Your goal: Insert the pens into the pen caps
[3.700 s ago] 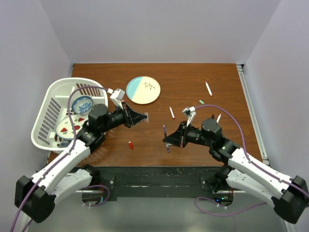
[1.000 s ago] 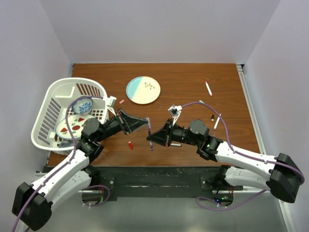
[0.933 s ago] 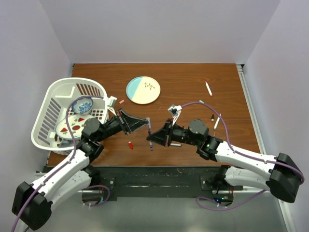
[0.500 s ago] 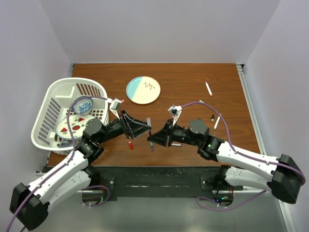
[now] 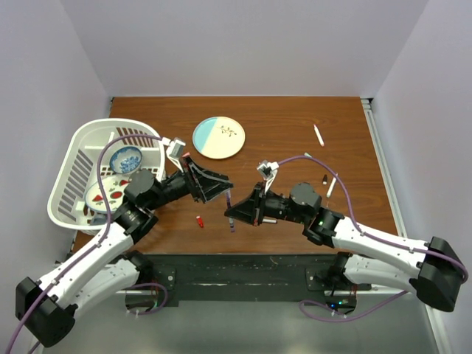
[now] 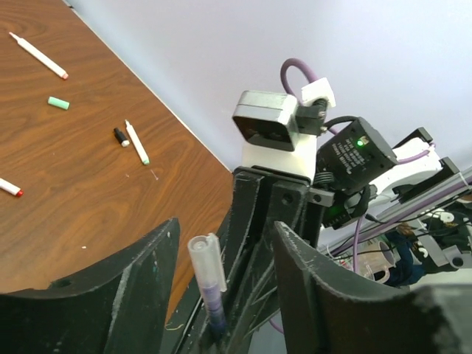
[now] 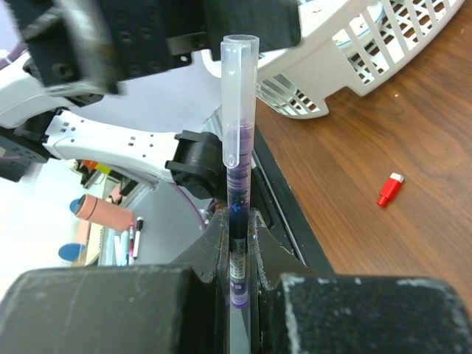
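Note:
My right gripper is shut on a dark purple pen, held upright above the table's front middle. A clear cap sits over the pen's upper end. The left gripper stands open, its fingers on either side of the capped end without touching it. A red cap lies on the table below the left gripper. At the right lie a white pen, a green cap, a black cap and another white pen.
A white basket with bowls inside stands at the left edge. A blue and cream plate lies at the back middle. The two grippers face each other closely over the front middle of the table.
The left gripper, shut on the clear cap at the pen's end a second ago, has opened. The cap stays on the pen in the right gripper.

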`<state>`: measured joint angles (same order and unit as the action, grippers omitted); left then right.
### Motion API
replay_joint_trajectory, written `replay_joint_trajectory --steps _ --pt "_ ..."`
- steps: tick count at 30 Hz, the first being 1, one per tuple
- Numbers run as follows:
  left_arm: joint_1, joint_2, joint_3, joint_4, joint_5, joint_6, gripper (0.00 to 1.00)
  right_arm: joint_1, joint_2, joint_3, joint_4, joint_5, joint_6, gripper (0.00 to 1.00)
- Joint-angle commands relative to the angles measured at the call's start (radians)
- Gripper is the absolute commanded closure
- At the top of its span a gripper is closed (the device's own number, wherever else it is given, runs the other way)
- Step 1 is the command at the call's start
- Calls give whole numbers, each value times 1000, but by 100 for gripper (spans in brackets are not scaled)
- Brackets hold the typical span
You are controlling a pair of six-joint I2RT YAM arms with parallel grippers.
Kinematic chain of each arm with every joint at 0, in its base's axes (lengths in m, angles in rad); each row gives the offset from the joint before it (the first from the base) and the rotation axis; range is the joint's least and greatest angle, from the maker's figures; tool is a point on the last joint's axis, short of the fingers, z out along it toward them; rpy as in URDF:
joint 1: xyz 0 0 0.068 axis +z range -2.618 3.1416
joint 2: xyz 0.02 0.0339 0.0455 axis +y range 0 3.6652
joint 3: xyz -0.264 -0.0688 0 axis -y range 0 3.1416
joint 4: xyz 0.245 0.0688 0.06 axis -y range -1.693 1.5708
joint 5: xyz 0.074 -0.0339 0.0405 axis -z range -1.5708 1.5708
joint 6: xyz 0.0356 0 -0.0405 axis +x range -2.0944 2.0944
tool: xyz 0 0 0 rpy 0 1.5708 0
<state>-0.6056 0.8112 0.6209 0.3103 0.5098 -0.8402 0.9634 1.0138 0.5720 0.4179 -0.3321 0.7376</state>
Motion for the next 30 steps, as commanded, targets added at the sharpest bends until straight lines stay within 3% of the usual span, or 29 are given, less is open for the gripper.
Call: replay_joint_trajectory --steps 1,5,6,9,11,15,21,25,30 --pt "-3 9 28 6 12 35 45 9 -23 25 47 -5 8 100" --pt "-2 2 17 21 32 29 61 14 -20 26 56 -5 13 100" --pt "-3 0 14 27 38 26 74 14 -20 26 58 -7 14 100" --pt "-3 -6 -15 41 53 -5 94 14 -11 28 73 -12 20 100" --pt "-3 -15 -45 71 74 -66 100 14 -6 29 93 -12 25 100" --pt "-16 -61 -147 136 107 -157 100 14 -18 42 102 2 8 100" --pt "-39 -129 -220 50 90 -122 100 14 -78 80 35 126 -78 100" --pt "-80 -141 -343 254 95 -218 100 12 -69 160 -69 209 -142 100" --pt "-129 -142 -380 266 88 -201 100 9 -20 287 -148 240 -204 100"
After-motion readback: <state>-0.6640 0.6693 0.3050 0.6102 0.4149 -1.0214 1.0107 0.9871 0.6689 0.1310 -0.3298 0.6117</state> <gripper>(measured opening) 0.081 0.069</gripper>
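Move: The translucent cap, already over the end of the purple pen, stands between the left hand's open fingers, its middle some 2 cm below and 1 cm back of them. From the right hand, which grips the pen lower down, it is about 4 cm ahead and 6 cm up. On the table about 28 cm below the left hand, the red cap is roughly 8 cm ahead and 11 cm left, the white pen 8 cm ahead and 12 cm right. The left fingers first close on the upper part of the translucent cap with hardly any travel, then, keeping hold, push it down and back along the pen's line towards the right hand, about 4.5 cm in all, drifting slightly left as the fingertips tilt up some 10 degrees. The right hand keeps its pinch on the purple pen and, after rising slightly, goes back and down about 2 cm under the push, its fingertips tipping down about as much. ##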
